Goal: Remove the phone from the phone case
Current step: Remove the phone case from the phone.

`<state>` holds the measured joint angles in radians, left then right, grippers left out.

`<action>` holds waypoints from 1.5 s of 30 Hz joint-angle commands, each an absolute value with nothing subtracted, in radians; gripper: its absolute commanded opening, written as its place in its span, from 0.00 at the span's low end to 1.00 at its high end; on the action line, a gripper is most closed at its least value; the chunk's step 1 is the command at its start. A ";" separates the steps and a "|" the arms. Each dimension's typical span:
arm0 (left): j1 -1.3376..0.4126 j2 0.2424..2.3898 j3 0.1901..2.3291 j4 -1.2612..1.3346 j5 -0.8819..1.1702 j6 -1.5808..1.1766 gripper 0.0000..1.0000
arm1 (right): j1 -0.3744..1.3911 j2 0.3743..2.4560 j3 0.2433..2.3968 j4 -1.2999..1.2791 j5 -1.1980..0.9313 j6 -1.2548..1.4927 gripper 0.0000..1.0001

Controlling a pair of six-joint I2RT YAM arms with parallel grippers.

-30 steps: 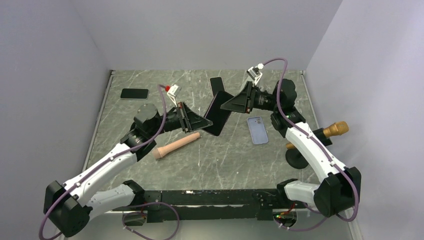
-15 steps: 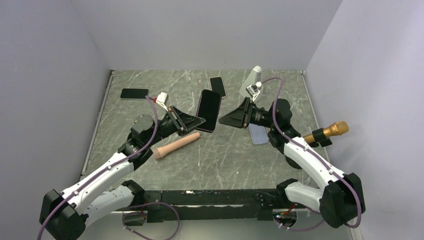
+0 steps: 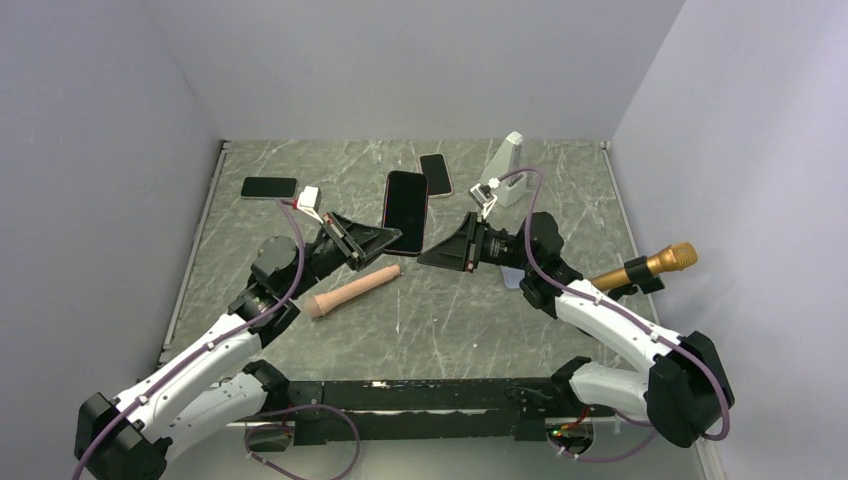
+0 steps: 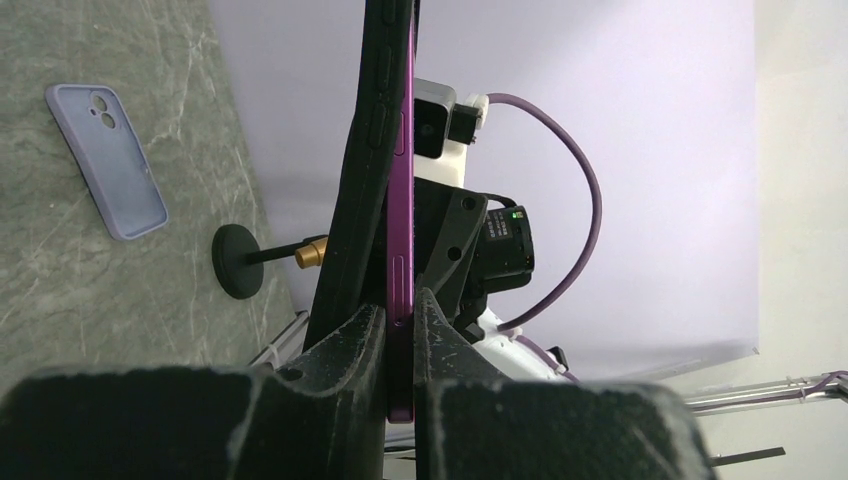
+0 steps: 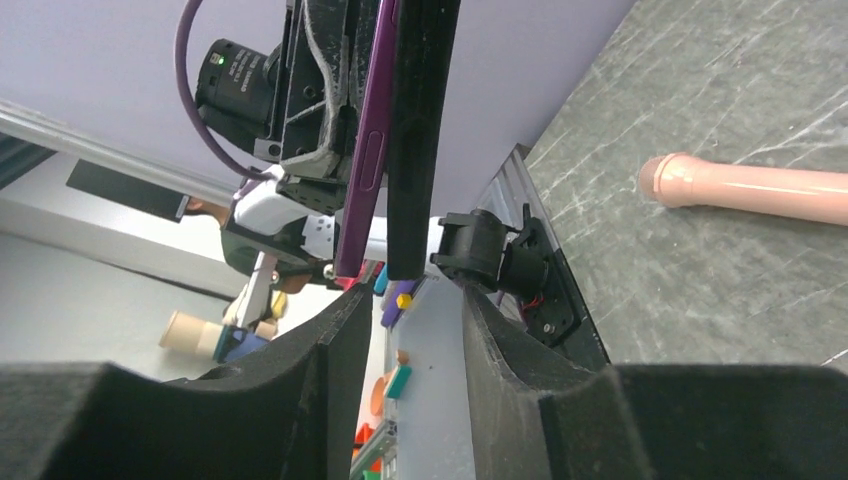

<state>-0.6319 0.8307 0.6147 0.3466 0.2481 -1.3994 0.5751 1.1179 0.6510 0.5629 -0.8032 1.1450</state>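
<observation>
A purple phone (image 3: 404,205) is held upright above the table's middle, and my left gripper (image 3: 392,240) is shut on its lower edge. In the left wrist view the fingers (image 4: 440,345) clamp the phone's purple rim (image 4: 402,230), and the black phone case (image 4: 350,190) stands peeled away from it on one side. My right gripper (image 3: 424,258) sits just right of and below the phone. Its jaws (image 5: 410,300) are open, with the ends of the case (image 5: 420,130) and the phone (image 5: 367,160) just beyond the fingertips and nothing gripped.
A pink cylinder (image 3: 354,290) lies below the phone. A black phone (image 3: 269,187) lies at the back left, another phone (image 3: 435,174) and a white block (image 3: 508,155) at the back. A light blue case (image 4: 105,160) lies flat. A gold microphone (image 3: 655,263) on a stand is at the right.
Both grippers moved left, the right one also nearer. The left one turned the phone upright. The right gripper came off the phone's upper end and now sits by its lower right, jaws narrower than half a second ago.
</observation>
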 commanded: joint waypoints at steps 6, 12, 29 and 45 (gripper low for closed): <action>-0.630 0.813 0.625 0.503 0.257 -1.445 0.00 | 0.595 1.150 0.704 0.651 -0.760 1.146 0.41; -0.629 0.816 0.617 0.517 0.274 -1.457 0.00 | 0.605 1.197 0.715 0.751 -0.757 1.193 0.35; -0.632 0.807 0.567 0.495 0.291 -1.466 0.00 | 0.632 1.311 0.713 1.009 -0.601 1.327 0.00; -0.633 0.759 0.596 0.423 0.305 -1.482 0.00 | 0.630 1.270 0.791 0.533 -0.471 0.954 0.00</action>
<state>-0.6132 0.7998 0.5598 0.4053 0.2081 -1.4399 0.6445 1.3098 0.7433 0.6491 -0.6376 1.1469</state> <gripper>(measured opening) 0.141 0.167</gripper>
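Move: My right hand is open, its tips just short of the near end of the black phone case, whose middle is about 7 cm ahead, 3 cm left and 3 cm higher. The phone lies just over the case. The peach microphone is on the table 18 cm left, 5 cm ahead and 28 cm down; the blue case about 24 cm right, 13 cm ahead, equally low. My left hand grips the phone; the black case's middle is 4 cm ahead, 2 cm right and 1 cm higher. I slide my right hand left and slightly forward around the loosened near end of the black case and pinch it, rising a little. Gripping it, I go on forward, still easing left, and dip about 2 cm below the phone, some 4 cm forward and 4 cm left in all. My left hand keeps its hold on the phone, drifting about 1 cm left. ##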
